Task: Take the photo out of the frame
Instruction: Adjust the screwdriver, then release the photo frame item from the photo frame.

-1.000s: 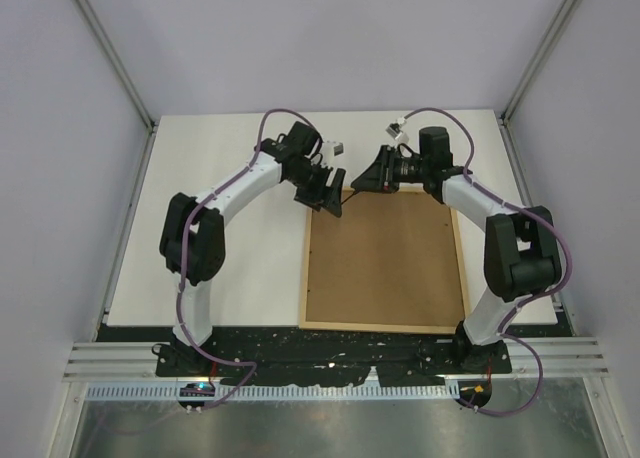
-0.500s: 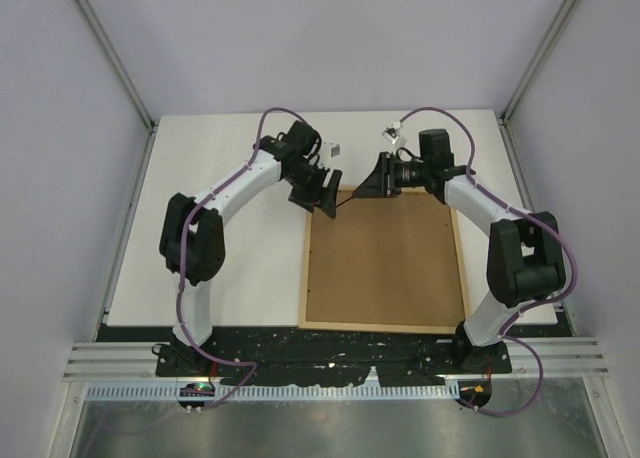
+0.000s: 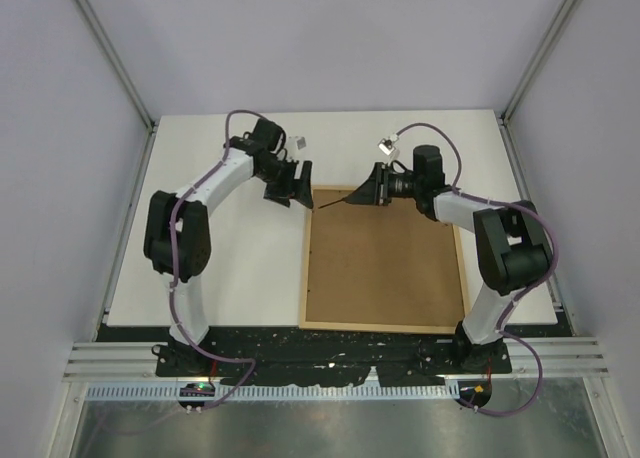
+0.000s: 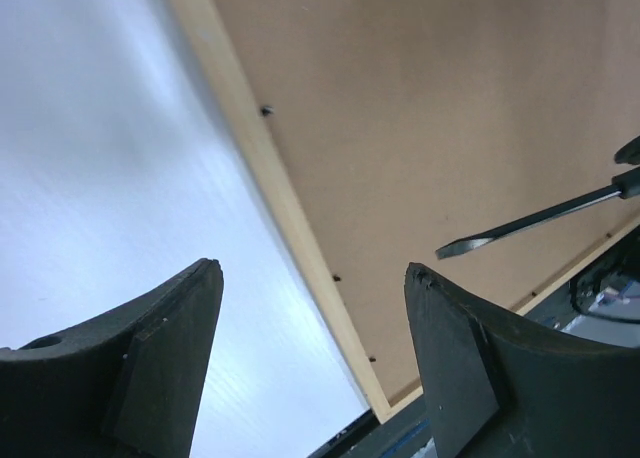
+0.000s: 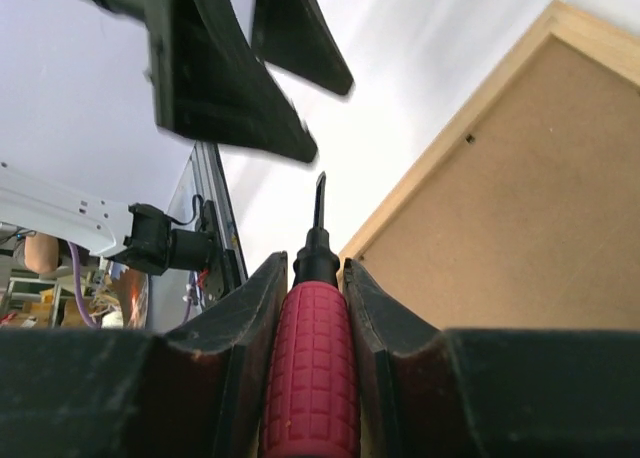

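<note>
The frame (image 3: pixel 385 263) lies face down on the white table, its brown fibreboard back up inside thin pale wood strips (image 4: pixel 270 168). The photo is hidden beneath that back. My right gripper (image 3: pixel 372 190) is shut on the red handle of a screwdriver (image 5: pixel 312 363). Its dark blade (image 4: pixel 530 222) points left, above the frame's far left corner. My left gripper (image 3: pixel 296 191) hovers open and empty just left of that corner. The frame's left strip runs between its fingers (image 4: pixel 170 358) in the left wrist view, and the right wrist view shows it (image 5: pixel 250 68) ahead of the blade.
Small dark tabs (image 4: pixel 266 110) dot the inner edge of the frame's left strip. Bare white table (image 3: pixel 220 258) stretches left of the frame. Metal rails (image 3: pixel 330 363) run along the near edge by the arm bases, and the enclosure walls close in both sides.
My left gripper has pulled left, off the frame's far corner, and its jaws have widened slightly. My right gripper has swung the screwdriver further left and lower over that corner.
</note>
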{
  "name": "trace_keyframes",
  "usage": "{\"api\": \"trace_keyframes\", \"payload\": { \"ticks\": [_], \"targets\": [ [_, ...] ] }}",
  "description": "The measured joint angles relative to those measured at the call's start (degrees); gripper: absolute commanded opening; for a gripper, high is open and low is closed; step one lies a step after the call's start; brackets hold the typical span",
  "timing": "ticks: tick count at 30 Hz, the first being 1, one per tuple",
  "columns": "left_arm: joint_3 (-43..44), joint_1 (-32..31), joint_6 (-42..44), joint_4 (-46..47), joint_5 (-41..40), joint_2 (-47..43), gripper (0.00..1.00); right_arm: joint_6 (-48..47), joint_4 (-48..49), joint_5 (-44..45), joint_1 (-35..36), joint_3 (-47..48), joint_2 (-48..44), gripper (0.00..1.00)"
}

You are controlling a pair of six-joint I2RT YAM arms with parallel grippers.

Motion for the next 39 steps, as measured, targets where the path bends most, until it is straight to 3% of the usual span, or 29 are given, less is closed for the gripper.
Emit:
{"api": "trace_keyframes", "payload": {
  "ticks": [7,18,28,39],
  "targets": [
    [-4.50,8.74,-0.28,5.79,3.32,-2.80,0.77,6.34,9.86,2.03,0.33,-2.71,8.28,0.08],
    [-6.25,6.71,-4.42,9.66,9.20,0.59,0.73,4.63,16.85,8.11,0.44,-4.31,11.37,0.08],
    [-12.68,6.36,-10.16,12.94,10.45,4.04,0.58,-1.77,15.12,9.86,1.44,-1.49,15.26,0.08],
    [-12.92,5.51,-13.60,16.24,12.63,6.38,0.44,-6.86,13.64,10.43,3.91,0.07,15.26,0.08]
  ]
}}
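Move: The upper tab on the frame's left rail, where the screwdriver tip is headed, lies about 12 cm left of the right hand, 4 cm ahead and some 13 cm below; from the left hand it is roughly 4 cm ahead, 3 cm right and 9 cm below. The frame's far-left corner sits about 7 cm beyond that tab, and the middle tab about 10 cm nearer the robot on the same rail. The screwdriver, still gripped by its handle, is lowered by the right hand about 9 cm and carried some 4 cm forward and a little left, its shaft dipping slightly, until its tip is right beside the upper tab. The left hand first swings forward-left, comes back, then sinks about 7 cm beside the rail, tipping back towards the robot and narrowing its fingers without closing them. ##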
